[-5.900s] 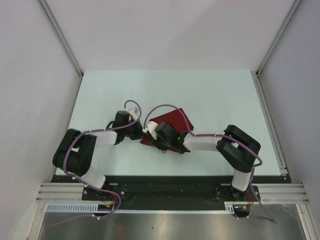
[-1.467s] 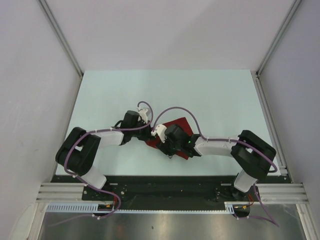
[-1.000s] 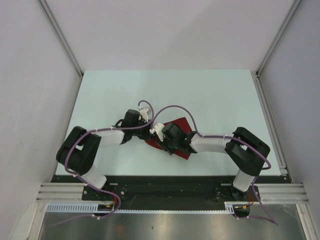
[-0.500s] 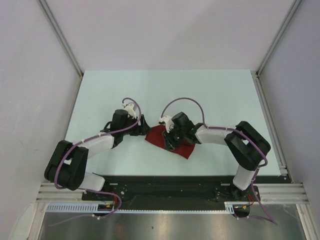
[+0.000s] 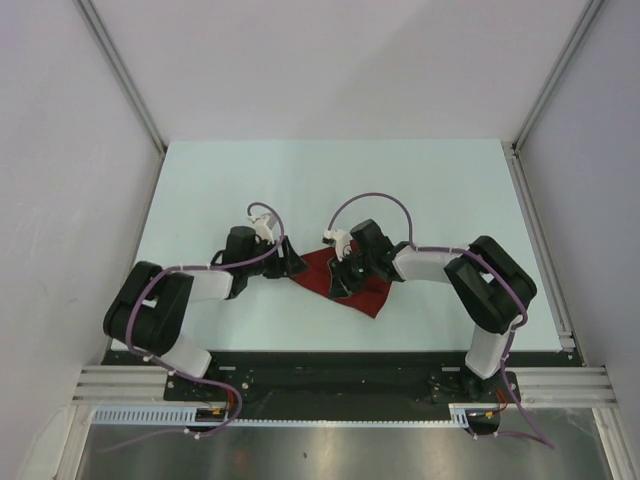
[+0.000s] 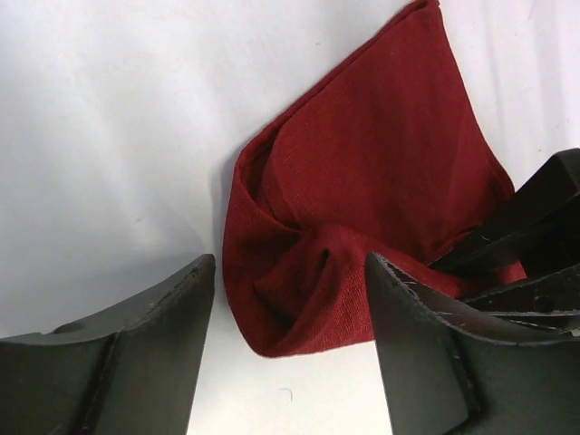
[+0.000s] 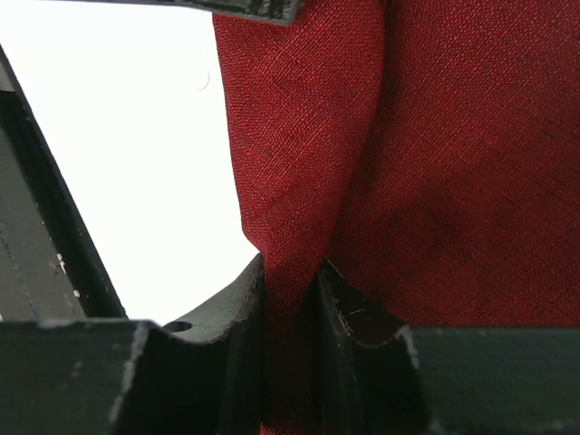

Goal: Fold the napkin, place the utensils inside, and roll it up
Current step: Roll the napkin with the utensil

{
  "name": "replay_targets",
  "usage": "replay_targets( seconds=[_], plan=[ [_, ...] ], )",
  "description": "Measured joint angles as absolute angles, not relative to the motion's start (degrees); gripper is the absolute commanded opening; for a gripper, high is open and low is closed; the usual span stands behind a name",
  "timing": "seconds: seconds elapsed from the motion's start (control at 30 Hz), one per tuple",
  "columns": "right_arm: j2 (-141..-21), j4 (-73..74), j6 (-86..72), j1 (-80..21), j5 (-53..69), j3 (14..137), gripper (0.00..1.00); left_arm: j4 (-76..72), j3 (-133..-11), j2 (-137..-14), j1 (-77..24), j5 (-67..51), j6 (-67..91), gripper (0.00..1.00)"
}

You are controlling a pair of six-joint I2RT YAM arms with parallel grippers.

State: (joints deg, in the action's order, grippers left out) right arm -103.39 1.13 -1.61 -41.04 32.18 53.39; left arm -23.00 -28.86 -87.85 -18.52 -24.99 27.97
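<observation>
The dark red napkin [image 5: 362, 291] lies crumpled on the pale table between the two arms. In the left wrist view its rolled, bunched end [image 6: 308, 290] lies a little ahead of my left gripper [image 6: 290, 353], whose jaws stand open on either side without touching it. My right gripper [image 7: 290, 299] is shut on a raised fold of the napkin [image 7: 299, 163], pinched between both fingers; from above that gripper [image 5: 343, 272] sits over the cloth's middle. No utensils can be seen in any view.
The pale table [image 5: 420, 190] stretches behind the cloth, bounded by white walls and a metal rail [image 5: 540, 240] on the right. The black tips of the right gripper [image 6: 535, 245] show at the right edge of the left wrist view.
My left gripper let go of the napkin and opened. My right gripper shifted slightly and closed on the cloth, and the napkin's left end went slack.
</observation>
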Motion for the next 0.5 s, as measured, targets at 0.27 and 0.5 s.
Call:
replay_targets(
  seconds=[0.27,0.5],
  plan=[
    [-103.61,1.1,-2.04,-40.58,33.82,53.58,0.46,-28.05,-28.86,-92.38,-18.33,-28.86,29.98,0.24],
    [-103.13,10.5,-1.78,-41.3,30.46,58.5,0.62,-26.59,-30.26,-93.43,-18.24,-30.52,29.36,0.06]
  ],
)
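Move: The rolled napkin's left end sits just off the left fingertips, about 1 cm to their right and 1 cm lower; the flat, unrolled part centres roughly 10 cm to that hand's right, 1 cm ahead and 3 cm down. The right fingers already hold the roll farther along. From them the left end is some 6 cm ahead and 8 cm left at much the same height, and the napkin's near right corner about 6 cm back, 8 cm right and 2 cm down. With its fingers spread astride the rolled napkin's left end, the left hand eases about 1.5 cm right and down onto it while the fingers close nearly shut, pinching the cloth fold between their tips. The right hand stays put at first, then opens its fingers from just over a quarter to past half, letting go of the roll, and begins to rise by about 1 cm above where it held. ##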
